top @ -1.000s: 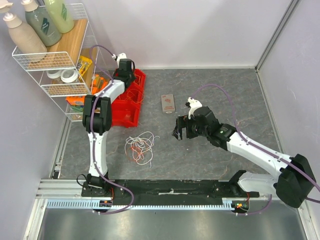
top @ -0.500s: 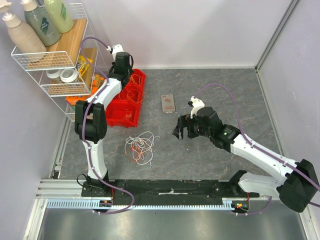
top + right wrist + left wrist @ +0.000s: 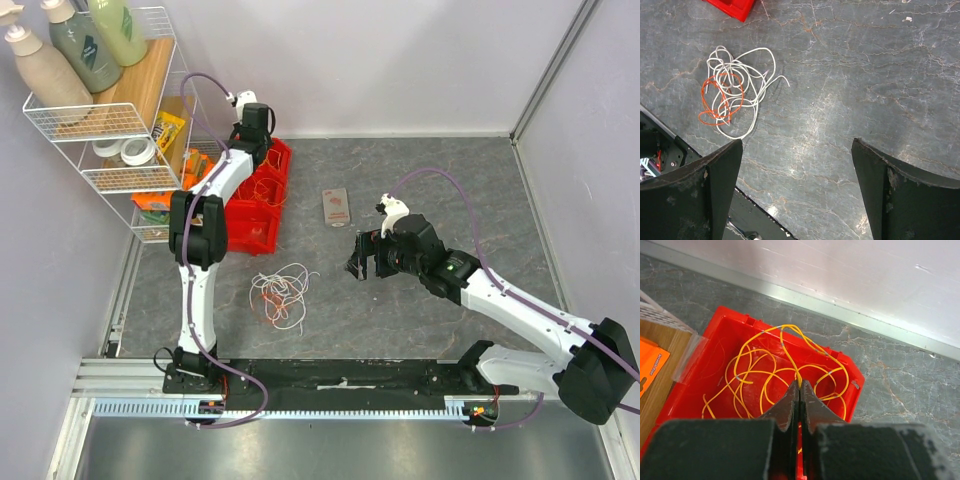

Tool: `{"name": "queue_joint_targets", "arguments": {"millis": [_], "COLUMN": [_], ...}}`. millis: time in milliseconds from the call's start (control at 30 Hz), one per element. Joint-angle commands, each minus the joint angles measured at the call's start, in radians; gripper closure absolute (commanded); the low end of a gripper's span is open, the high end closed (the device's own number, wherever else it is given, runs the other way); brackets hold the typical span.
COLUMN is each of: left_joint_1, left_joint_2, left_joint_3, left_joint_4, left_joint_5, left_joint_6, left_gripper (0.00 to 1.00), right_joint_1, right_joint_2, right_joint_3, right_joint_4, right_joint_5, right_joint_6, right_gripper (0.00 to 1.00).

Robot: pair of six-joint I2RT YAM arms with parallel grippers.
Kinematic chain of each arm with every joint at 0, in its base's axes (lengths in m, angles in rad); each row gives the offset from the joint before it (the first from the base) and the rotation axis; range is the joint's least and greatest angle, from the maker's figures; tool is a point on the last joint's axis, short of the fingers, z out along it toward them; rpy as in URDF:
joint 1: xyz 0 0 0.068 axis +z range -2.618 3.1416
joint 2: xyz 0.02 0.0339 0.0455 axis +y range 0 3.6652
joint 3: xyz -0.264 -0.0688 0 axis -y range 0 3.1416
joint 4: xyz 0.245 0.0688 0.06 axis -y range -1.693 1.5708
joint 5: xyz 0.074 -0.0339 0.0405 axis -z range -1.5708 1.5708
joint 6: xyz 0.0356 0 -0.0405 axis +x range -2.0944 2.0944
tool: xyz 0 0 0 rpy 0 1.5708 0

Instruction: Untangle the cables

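Observation:
A tangle of white and red cables (image 3: 282,295) lies on the grey table in front of the red bin (image 3: 250,230). In the right wrist view the same cables (image 3: 732,97) sit at upper left. An orange-yellow cable (image 3: 760,375) coils inside the red bin (image 3: 695,365). My left gripper (image 3: 800,386) hangs over it, shut, with a strand of that cable pinched at its tips. In the top view the left gripper (image 3: 260,158) is over the bin's back half. My right gripper (image 3: 357,258) hovers right of the tangle, its jaws (image 3: 796,142) wide open and holding nothing.
A white wire shelf (image 3: 100,125) with bottles, tape rolls and packets stands at the far left beside the bin. A small flat card (image 3: 337,207) lies mid-table. A black rail (image 3: 340,385) runs along the near edge. Walls close the back and right.
The left wrist has shifted slightly toward the back wall over the bin, its elbow swinging left and then right again. The right arm has drifted a little to the right.

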Motion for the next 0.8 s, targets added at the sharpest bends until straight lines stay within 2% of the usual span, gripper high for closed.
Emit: {"name": "queue_joint_targets", "arguments": {"millis": [0,133,267,300,333,433,500,633,767], "left_joint_1": [0.004,0.013,0.014,0.014,0.014,0.014,0.010,-0.016,-0.035], "left_joint_2": [0.007,0.015,-0.031,-0.047,-0.067,-0.128,-0.188,-0.356,-0.572], "left_joint_3": [0.070,0.074,0.002,-0.019,-0.045,-0.070,-0.093,-0.223,-0.480], "left_joint_4": [0.035,-0.048,-0.074,-0.074,-0.076,-0.114,-0.148,-0.148,-0.093], "left_joint_5": [0.003,0.025,0.025,0.020,0.025,0.055,0.109,0.218,0.429], "left_joint_6": [0.066,0.008,-0.048,-0.062,-0.065,-0.095,-0.113,-0.141,-0.202], "left_gripper": [0.98,0.98,0.98,0.94,0.86,0.52,0.42,0.41,0.45], "right_joint_1": [-0.004,-0.004,-0.004,-0.004,-0.004,-0.004,-0.004,0.011,0.107], "right_joint_2": [-0.004,-0.007,-0.018,-0.020,-0.021,-0.010,0.006,0.040,0.112], "right_joint_3": [-0.003,-0.006,-0.011,-0.012,-0.018,-0.032,-0.047,-0.075,-0.087], "right_joint_4": [0.016,0.018,0.026,0.029,0.035,0.042,0.055,0.105,0.237], "right_joint_5": [-0.009,-0.008,-0.026,-0.029,-0.032,-0.042,-0.048,-0.074,-0.100], "right_joint_6": [0.007,0.011,0.022,0.024,0.024,0.022,0.018,0.020,0.077], "right_gripper": [0.03,0.03,0.03,0.03,0.03,0.03,0.03,0.04,0.05]}}
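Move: The left hand holds the yellow cable over the red bin's far compartment, whose middle lies about 2 cm ahead, 2 cm left and 9 cm below; the middle compartment is some 10 cm back and straight below, the grey box 18 cm back and 20 cm right. From the open right hand, the white cables lie about 5 cm back, 17 cm left and 15 cm down; the grey box is 20 cm ahead, 7 cm left. Left dips 3 cm, releases the yellow cable, backs off 10 cm, rising; right sinks towards the white cables. ##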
